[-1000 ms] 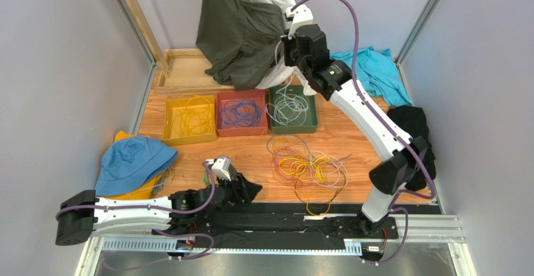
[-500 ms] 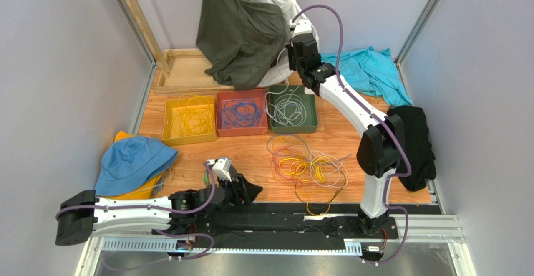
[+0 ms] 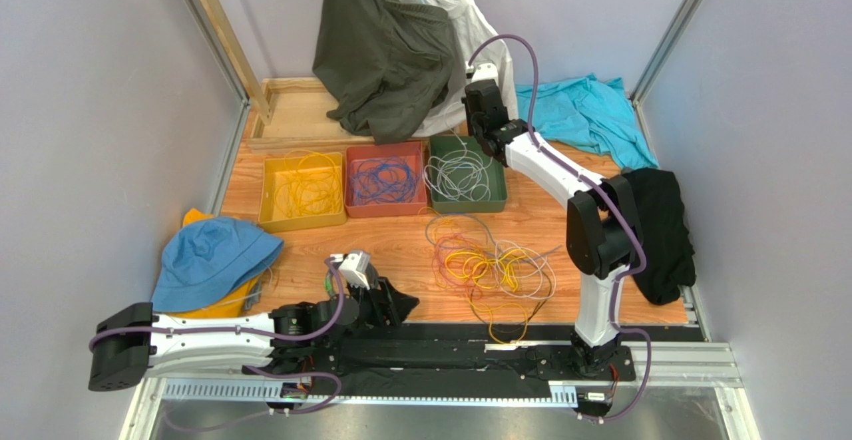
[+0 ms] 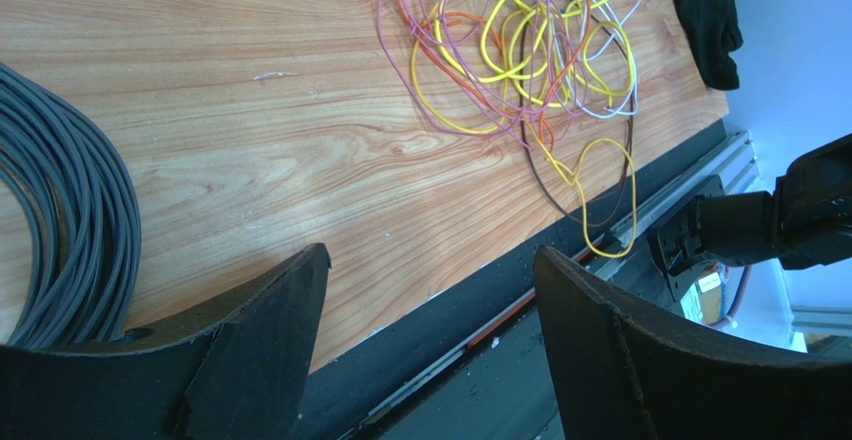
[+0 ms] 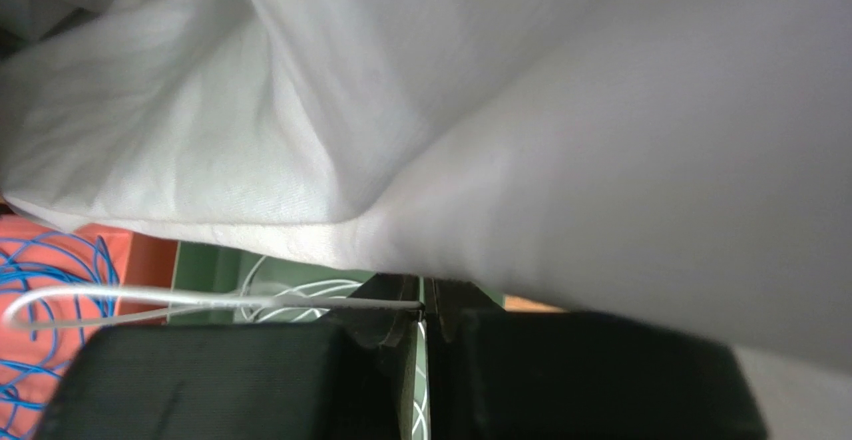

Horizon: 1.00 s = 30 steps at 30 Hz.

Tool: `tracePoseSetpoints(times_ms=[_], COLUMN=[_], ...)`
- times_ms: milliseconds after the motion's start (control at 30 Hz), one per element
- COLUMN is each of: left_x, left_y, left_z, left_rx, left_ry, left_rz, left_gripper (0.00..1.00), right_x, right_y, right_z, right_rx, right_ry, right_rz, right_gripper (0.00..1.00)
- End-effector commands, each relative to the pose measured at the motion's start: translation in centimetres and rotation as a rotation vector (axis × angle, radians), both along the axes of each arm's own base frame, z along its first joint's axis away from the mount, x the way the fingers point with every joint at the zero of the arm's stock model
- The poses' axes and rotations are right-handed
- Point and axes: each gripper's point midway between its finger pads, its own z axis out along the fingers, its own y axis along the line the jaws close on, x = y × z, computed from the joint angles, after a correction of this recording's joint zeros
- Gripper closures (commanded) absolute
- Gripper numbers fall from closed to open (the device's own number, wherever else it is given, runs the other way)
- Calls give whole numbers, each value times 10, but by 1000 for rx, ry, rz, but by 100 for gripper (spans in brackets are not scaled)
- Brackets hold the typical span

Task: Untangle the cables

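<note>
The tangle of cables (image 3: pixel 490 265), in yellow, orange, purple, white and dark strands, lies on the wooden table in front of the bins; the left wrist view shows this tangle (image 4: pixel 520 51) too. My left gripper (image 3: pixel 395 305) rests low at the table's near edge, and in its own view the gripper (image 4: pixel 430 252) is open and empty. My right gripper (image 3: pixel 478 132) hovers over the back of the green bin (image 3: pixel 497 200). In its wrist view the gripper (image 5: pixel 427 310) has its jaws parted by a narrow slit. A white cable (image 5: pixel 200 300) is pinched between the two fingertips.
A yellow bin (image 3: pixel 268 222) holds yellow cables, a red bin (image 3: pixel 352 205) blue ones, and the green bin white ones (image 3: pixel 458 172). A white shirt (image 5: pixel 450 110) and an olive garment (image 3: pixel 385 51) hang just behind the right gripper. A blue hat (image 3: pixel 215 260) lies left, teal (image 3: pixel 590 110) and black (image 3: pixel 660 230) cloths right. A grey cable coil (image 4: pixel 70 230) is beside the left gripper.
The right arm came down and toward the green bin, carrying the white cable; its jaws have just parted slightly. The left arm has not moved.
</note>
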Motion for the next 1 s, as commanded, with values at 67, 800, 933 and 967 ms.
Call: tracePoseSetpoints(times_ms=[67, 800, 933, 967], left_x=[-4, -5, -5, -5], left_y=[14, 4, 3, 2], left_z=[-29, -15, -16, -15], left_rx=[64, 72, 82, 81], left_ry=[-3, -13, -5, -5], left_rz=[-12, -43, -39, -38], left_gripper=[16, 16, 16, 16], right_x=[-19, -116, -104, -102], right_y=[10, -7, -19, -20], right_z=[5, -10, 6, 9], right_rx=[88, 70, 12, 24], right_ry=[6, 26, -2, -4], right_rz=[-17, -113, -173, -185], right_gripper=[62, 20, 20, 20])
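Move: The right hand holds the white cable's end some 17 cm above the green bin, having overshot it: the bin's middle lies about 9 cm back and 4 cm to the left. The red bin is about 10 cm back and 20 cm left, at much the same depth below; the cable tangle is some 29 cm back, 2 cm right and 18 cm lower. From the left hand, the green bin is about 31 cm ahead, 11 cm to the right and 5 cm below. Opening wide, the right fingers let go of the white cable's end, and the hand pulls back about 12 cm, away from the white shirt and over the green bin. It sinks some 5 cm during the first half, then rises about 2 cm, its fingers tipping down 5 to 10 degrees. ##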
